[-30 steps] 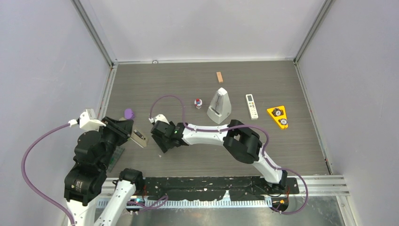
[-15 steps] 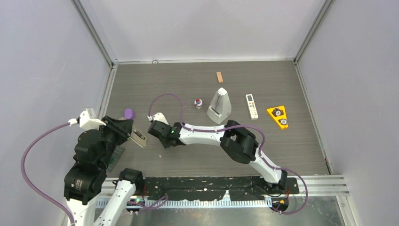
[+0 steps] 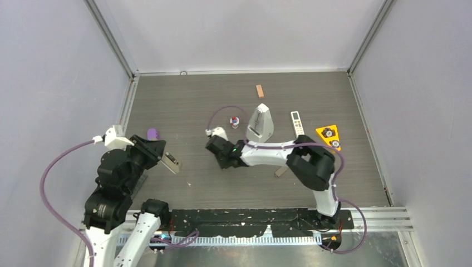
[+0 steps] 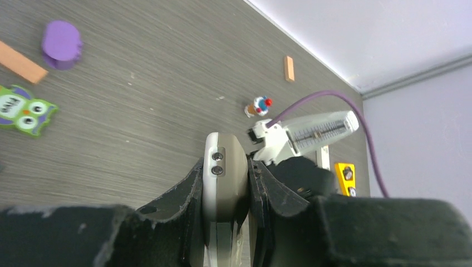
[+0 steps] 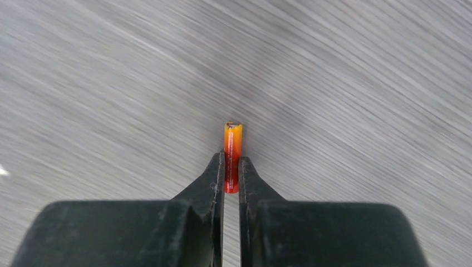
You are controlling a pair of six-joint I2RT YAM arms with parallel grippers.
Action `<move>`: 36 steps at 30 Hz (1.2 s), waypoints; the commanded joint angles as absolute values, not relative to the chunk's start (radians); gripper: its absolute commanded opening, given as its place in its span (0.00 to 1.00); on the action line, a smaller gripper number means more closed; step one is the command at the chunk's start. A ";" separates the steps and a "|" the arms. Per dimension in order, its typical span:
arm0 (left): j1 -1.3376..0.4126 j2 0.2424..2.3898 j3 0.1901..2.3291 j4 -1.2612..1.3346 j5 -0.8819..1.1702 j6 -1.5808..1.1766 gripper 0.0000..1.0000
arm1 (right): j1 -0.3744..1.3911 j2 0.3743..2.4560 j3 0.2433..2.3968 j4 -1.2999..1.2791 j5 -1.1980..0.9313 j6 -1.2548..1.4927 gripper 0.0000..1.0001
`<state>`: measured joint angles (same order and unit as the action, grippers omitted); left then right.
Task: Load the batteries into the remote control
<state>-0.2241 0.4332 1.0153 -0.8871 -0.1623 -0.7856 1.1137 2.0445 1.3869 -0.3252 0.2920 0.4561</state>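
Note:
My right gripper [image 5: 231,159] is shut on one of the batteries [image 5: 232,146], a thin orange-red cylinder that sticks out past the fingertips over blurred tabletop. In the top view that gripper [image 3: 221,156] hangs mid-table, in front of the grey metronome, and the battery is too small to make out there. My left gripper [image 4: 225,169] is shut on the remote control [image 4: 225,167], held edge-on with its white and grey-brown sides against the pads and two small screws showing. In the top view the remote control [image 3: 172,163] juts right from the left gripper [image 3: 162,158], well apart from the right one.
Behind the right gripper stand a grey metronome [image 3: 260,125], a small toy figure [image 3: 234,121], a short white remote [image 3: 298,125], a yellow wedge [image 3: 328,137] and a wooden block [image 3: 259,90]. A small brown piece [image 3: 281,172] lies by the right arm. A purple cylinder [image 4: 62,44] and an owl figure [image 4: 22,108] lie left.
The right gripper has shut on the battery and swung right, away from the left gripper. The left arm, with the remote control, has shifted slightly right.

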 commanded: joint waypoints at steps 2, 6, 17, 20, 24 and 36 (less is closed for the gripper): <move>-0.222 0.450 0.889 -0.597 0.128 -0.809 0.00 | 1.029 1.811 1.162 -0.425 0.252 0.353 0.05; -0.221 0.490 0.772 -0.384 0.315 -0.867 0.00 | 1.015 1.588 1.106 -0.479 0.198 0.313 0.05; -0.253 0.705 0.409 0.496 0.542 -1.197 0.00 | 1.064 1.329 1.376 -0.752 0.121 0.413 0.05; -0.289 0.786 0.379 0.644 0.549 -1.250 0.00 | 1.091 1.382 1.459 -0.816 0.122 0.426 0.06; -0.341 0.849 0.371 0.740 0.537 -1.290 0.00 | 1.127 1.447 1.569 -0.891 0.140 0.410 0.07; -0.354 0.963 0.298 0.982 0.520 -1.480 0.00 | 1.156 1.571 1.736 -0.996 0.201 0.372 0.10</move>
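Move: The right hand holds an orange battery close to the table. The remote control, gripped in the left hand, lies about 11 cm left of the right hand, 8 cm back and 26 cm above. From the right hand, the toy figure is 15 cm ahead and 5 cm right, the metronome 13 cm ahead and 15 cm right, and the battery cover 22 cm right and 2 cm back. From the left hand, the battery is about 6 cm ahead, 15 cm right and 28 cm below. Upwards by some 23 cm, after first sweeping right low over the table, the right hand carries the orange battery, then eases back and partly left towards the remote's open compartment. The left hand swings the gripped remote right about 18 cm, with some forward and down, turning it clockwise and rolling its left side down, some 40 degrees each. Both grips stay closed. ##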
